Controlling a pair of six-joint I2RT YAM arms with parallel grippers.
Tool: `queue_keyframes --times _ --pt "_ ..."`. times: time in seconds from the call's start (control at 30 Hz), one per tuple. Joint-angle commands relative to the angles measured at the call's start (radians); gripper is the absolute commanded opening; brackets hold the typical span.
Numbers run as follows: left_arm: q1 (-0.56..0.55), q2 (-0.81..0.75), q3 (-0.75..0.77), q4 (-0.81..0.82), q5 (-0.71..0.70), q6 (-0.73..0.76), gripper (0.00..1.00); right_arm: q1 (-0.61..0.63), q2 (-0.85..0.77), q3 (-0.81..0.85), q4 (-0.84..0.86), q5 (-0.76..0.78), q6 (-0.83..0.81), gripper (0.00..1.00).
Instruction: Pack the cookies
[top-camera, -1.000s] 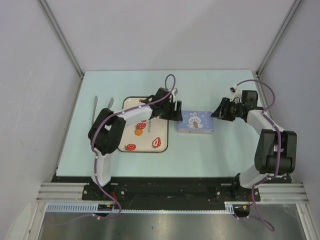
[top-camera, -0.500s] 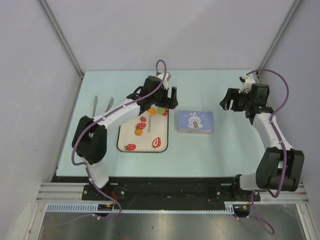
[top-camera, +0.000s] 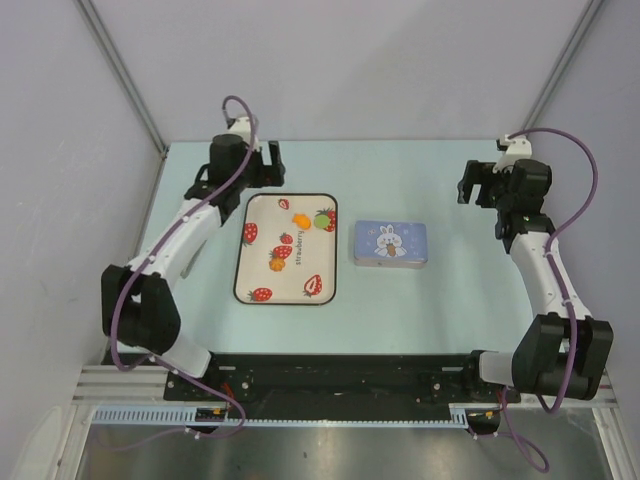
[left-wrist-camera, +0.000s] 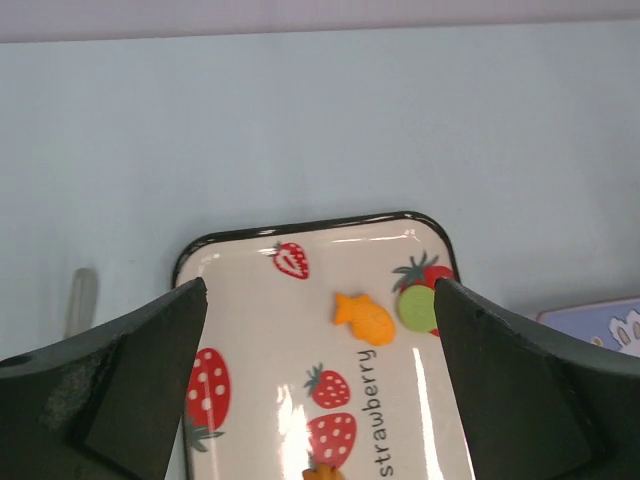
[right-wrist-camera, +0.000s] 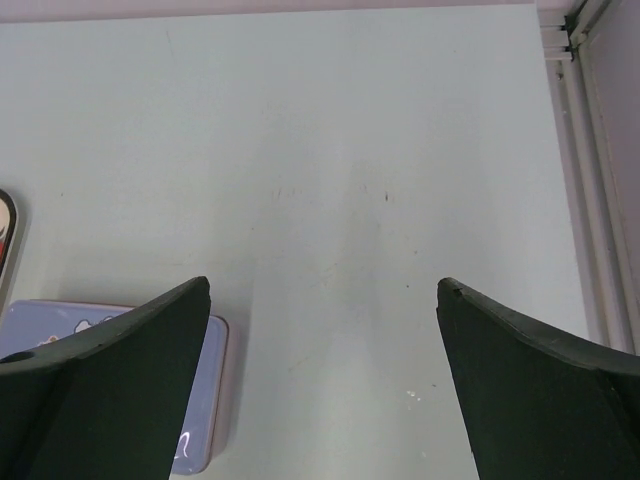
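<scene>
A strawberry-print tray (top-camera: 252, 262) lies left of centre. On it are an orange fish-shaped cookie (top-camera: 299, 216), a round green one (top-camera: 321, 219) and another orange one (top-camera: 276, 264). The left wrist view shows the fish cookie (left-wrist-camera: 365, 317) and the green cookie (left-wrist-camera: 417, 307) near the tray's (left-wrist-camera: 300, 226) far rim. My left gripper (top-camera: 272, 166) (left-wrist-camera: 320, 287) hovers open behind the tray, holding nothing. A shut blue bunny tin (top-camera: 390, 242) (right-wrist-camera: 70, 322) sits right of the tray. My right gripper (top-camera: 466, 186) (right-wrist-camera: 325, 285) hangs open and empty, up and to the right of the tin.
A pale grey utensil handle (left-wrist-camera: 80, 300) lies on the table left of the tray. Metal frame posts and grey walls close in the table at the back and both sides; the right-hand rail (right-wrist-camera: 585, 160) runs close to my right gripper.
Both grippers have pulled away from the tin and opened wider. The left arm swung to the back left, uncovering the tray and its cookies. The right arm drew back to the right.
</scene>
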Motion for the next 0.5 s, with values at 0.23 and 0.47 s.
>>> queue_keyframes --times 0.23,0.47 --pt "0.215 -0.234 -0.068 0.077 0.034 0.116 1.00 0.007 -0.014 0.147 -0.030 -0.056 -0.030 1.00" --pt "0.216 -0.340 -0.127 0.129 0.024 0.123 1.00 0.056 0.021 0.220 -0.036 -0.023 -0.022 1.00"
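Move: The closed cookie box lies about 30 cm to the right of the left hand, 10 cm nearer the base and some 21 cm below it. From the left hand, the strawberry tray is about 11 cm back, 2 cm to the right and 22 cm down, while the tongs lie about 21 cm left and 9 cm back. From the right hand, the box is about 21 cm left, 7 cm back and 21 cm down. The closed box is left behind by both empty, wide-open grippers. The left hand sweeps about 10 cm left high above the tray while climbing, then goes on mostly upward and slightly back, some 9 cm higher in all, its fingertips tipping up about 15 degrees. The right hand rises about 6 cm, almost straight up, away from the box; nothing is touched. ##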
